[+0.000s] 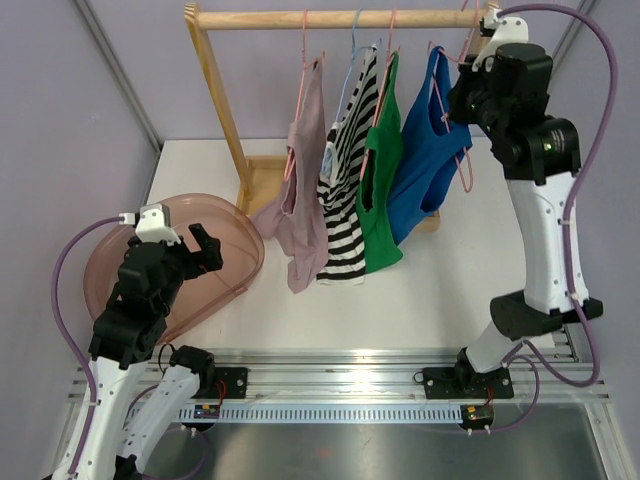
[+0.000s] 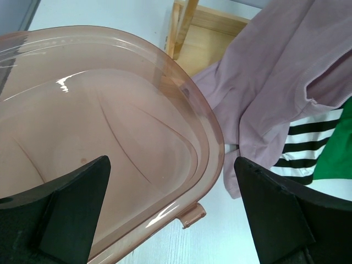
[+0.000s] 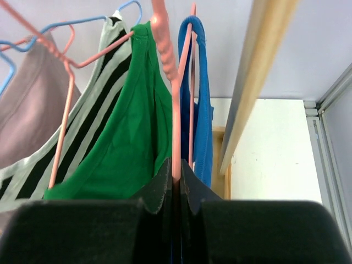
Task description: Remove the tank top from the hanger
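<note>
A blue tank top hangs on a pink hanger at the right end of the wooden rail. My right gripper is up beside that rail. It is shut on a thin pink wire of the hanger, right next to the blue strap. My left gripper stands open low on the left, over the rim of a brown see-through bin, with nothing between its fingers.
Green, black-and-white striped and mauve tank tops hang left of the blue one; the mauve one's hem hangs above the table. The rack's wooden base stands behind the bin. The rack's right post runs close on my right gripper's right.
</note>
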`<state>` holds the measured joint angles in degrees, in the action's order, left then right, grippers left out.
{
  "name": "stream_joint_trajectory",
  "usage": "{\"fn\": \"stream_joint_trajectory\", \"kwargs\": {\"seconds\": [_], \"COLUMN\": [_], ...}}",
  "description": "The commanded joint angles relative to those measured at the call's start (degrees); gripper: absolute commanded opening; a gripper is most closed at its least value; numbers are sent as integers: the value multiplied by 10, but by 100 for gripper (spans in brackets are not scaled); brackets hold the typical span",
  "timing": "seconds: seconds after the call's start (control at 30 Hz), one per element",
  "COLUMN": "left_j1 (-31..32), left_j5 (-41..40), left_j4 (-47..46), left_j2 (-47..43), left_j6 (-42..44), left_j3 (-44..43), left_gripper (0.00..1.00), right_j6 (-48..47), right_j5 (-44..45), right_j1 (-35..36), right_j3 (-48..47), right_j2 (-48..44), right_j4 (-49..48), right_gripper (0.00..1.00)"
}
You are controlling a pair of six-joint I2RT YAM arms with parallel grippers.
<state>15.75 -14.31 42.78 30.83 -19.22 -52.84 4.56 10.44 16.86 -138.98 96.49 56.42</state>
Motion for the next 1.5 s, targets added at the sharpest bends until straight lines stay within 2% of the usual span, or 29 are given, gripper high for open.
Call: {"fn": "stream_joint_trajectory", "kwargs": {"seconds": [0.0,0.1,0.27,0.4,0.53,0.67,0.8,0.87,0.93,0.97,1.17,1.23,1.47], "left_j1": [2,2,2,2,5,48,128,183,221,262,414,435,461], "left_j5": [53,88,171,197,245,270,226,180,129,113,13,-24,-37], "left_j4": [-40,-52,-79,-94,-131,-176,-206,-221,-241,-248,-341,-371,-425], "left_j2": [-2,-8,-5,7,15,37,78,100,115,131,174,194,287], "left_j6": [12,9,-11,-34,-66,-104,-112,-108,-95,-89,-2,19,52], "left_j3": [0,-4,-19,-31,-27,-30,-53,-64,-69,-72,-79,-85,-135], "left_gripper": [99,99,99,99,99,99,99,99,99,99,99,99,99], "right_j6": [14,26,34,56,70,73,52,41,41,41,52,55,70], "right_j5": [7,1,17,41,49,22,-58,-130,-192,-212,-338,-382,-502], "right_j1": [3,3,3,3,3,3,3,3,3,3,6,6,13], "right_j3": [60,132,197,258,252,217,201,240,283,322,401,411,441], "right_j2": [-92,-149,-240,-323,-391,-430,-423,-422,-442,-449,-479,-481,-492], "right_j4": [-47,-54,-32,-35,-11,47,125,148,137,128,97,87,57], "right_gripper": [0,0,0,0,0,0,0,0,0,0,0,0,0]}}
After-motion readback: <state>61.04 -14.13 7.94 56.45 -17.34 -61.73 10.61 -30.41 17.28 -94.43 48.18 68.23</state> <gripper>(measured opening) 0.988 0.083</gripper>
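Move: Pinched in my right hand is the blue tank top's hanger; the blue top's middle is some 3 cm ahead, 4 cm left and 12 cm below. I carry it to open space 28 cm back, 4 cm left, 8 cm lower. The green top is 3 cm ahead, 11 cm left, the right post 9 cm ahead, 5 cm right. From my left hand the blue top lies 22 cm ahead, 45 cm right, 9 cm up; the mauve one 21 cm ahead, 22 cm right. Keeping my pinch on the hanger wire, I draw my right hand back almost 30 cm from the rack, rising a little, then dropping about 13 cm and veering left while it turns counter-clockwise, presenting the blue top to my left side. My open left hand sweeps right and up towards it, swinging clockwise, still short of the cloth. ##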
